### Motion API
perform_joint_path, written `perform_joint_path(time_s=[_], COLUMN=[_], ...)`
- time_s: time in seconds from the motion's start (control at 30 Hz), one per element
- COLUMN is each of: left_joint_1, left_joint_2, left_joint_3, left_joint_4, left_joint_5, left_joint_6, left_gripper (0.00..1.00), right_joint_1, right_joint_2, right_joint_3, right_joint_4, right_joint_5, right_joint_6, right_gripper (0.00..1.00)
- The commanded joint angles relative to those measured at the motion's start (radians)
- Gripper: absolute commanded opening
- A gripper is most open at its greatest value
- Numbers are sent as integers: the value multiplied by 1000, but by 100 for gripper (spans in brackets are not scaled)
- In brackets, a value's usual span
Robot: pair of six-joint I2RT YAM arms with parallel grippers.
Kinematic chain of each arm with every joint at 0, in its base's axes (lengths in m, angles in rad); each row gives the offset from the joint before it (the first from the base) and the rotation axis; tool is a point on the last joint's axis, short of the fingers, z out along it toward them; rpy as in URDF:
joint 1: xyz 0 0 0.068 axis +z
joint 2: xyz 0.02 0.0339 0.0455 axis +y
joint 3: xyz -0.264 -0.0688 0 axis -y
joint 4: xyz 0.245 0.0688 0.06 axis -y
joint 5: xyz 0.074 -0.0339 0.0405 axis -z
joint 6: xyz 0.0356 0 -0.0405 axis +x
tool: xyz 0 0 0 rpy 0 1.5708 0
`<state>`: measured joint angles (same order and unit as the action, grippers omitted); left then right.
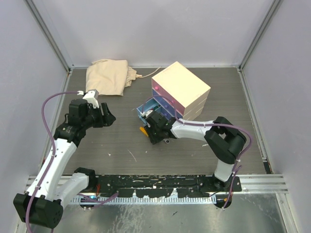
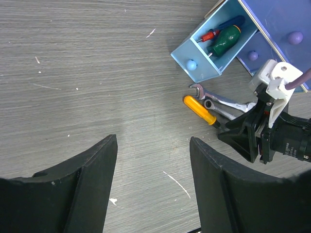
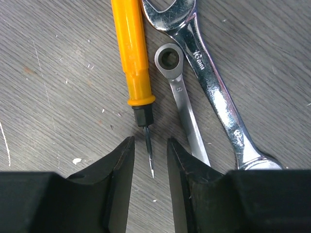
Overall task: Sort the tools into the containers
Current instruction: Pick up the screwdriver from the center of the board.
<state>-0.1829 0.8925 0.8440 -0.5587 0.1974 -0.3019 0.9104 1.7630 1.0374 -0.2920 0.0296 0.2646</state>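
Observation:
An orange-handled screwdriver [image 3: 129,53] lies on the table with its thin shaft pointing between my right gripper's [image 3: 148,141] fingers. The jaws stand narrow on either side of the shaft, a small gap showing on each side. Two silver spanners, a ring one [image 3: 181,97] and a larger open-ended one [image 3: 214,92], lie just right of it. The cream chest [image 1: 182,87] stands behind, its light-blue drawer [image 2: 204,68] pulled out. In the drawer are a green-handled screwdriver [image 2: 224,40] and a red-and-blue-handled one [image 2: 232,22]. My left gripper [image 2: 153,138] hangs open over bare table to the left.
A crumpled beige cloth [image 1: 109,76] lies at the back left by the wall. Grey enclosure walls ring the table. The blue drawers [image 2: 284,29] of the chest are shut, close behind the right arm.

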Motion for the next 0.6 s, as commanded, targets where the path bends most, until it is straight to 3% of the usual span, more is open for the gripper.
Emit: perform_joint_path(time_s=[0.0,0.13,0.3,0.57], left_joint_1=[4,4,4,3], left_joint_2=[-7,-3,4,-38], left_joint_3=[26,26,20,-2], left_joint_4=[29,28,31,64], left_joint_5=[4,0,-3,-30], left_joint_6=[7,5,-19,-162], left_gripper=[62,62,63,64], right_joint_1=[2,6,10,10], right_joint_2=[-1,11,8,-122], right_joint_3=[-11,-18,-33,-82], right_joint_4=[22,25,31,95], right_joint_5=[27,10,5,-17], right_joint_6=[-10,-6,1,48], right_gripper=[38,33,19,2])
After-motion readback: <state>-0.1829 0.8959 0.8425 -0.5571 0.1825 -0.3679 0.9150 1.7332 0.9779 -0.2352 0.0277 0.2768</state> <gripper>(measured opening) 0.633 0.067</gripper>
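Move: The right hand is already down over the board, with the thin shaft of the orange screwdriver between its open fingers; the screwdriver's middle lies about 3 cm ahead, 3 cm left and 1 cm below. The small wrench is roughly 3 cm ahead and 2 cm right, the large wrench about 6 cm ahead and 2 cm right, and the open blue drawer some 13 cm ahead and 1 cm left. From the left hand the screwdriver is about 15 cm right, 1 cm back and 18 cm below. The right hand stays almost in place just over the board, fingers slanting down, forward and left, settling less than half a centimetre and easing about half a centimetre back at the very end. Meanwhile its two fingers close from a little over a third open to nearly shut, pinching the screwdriver's bare metal shaft near the tip, ahead of the black collar and well short of the orange handle. ##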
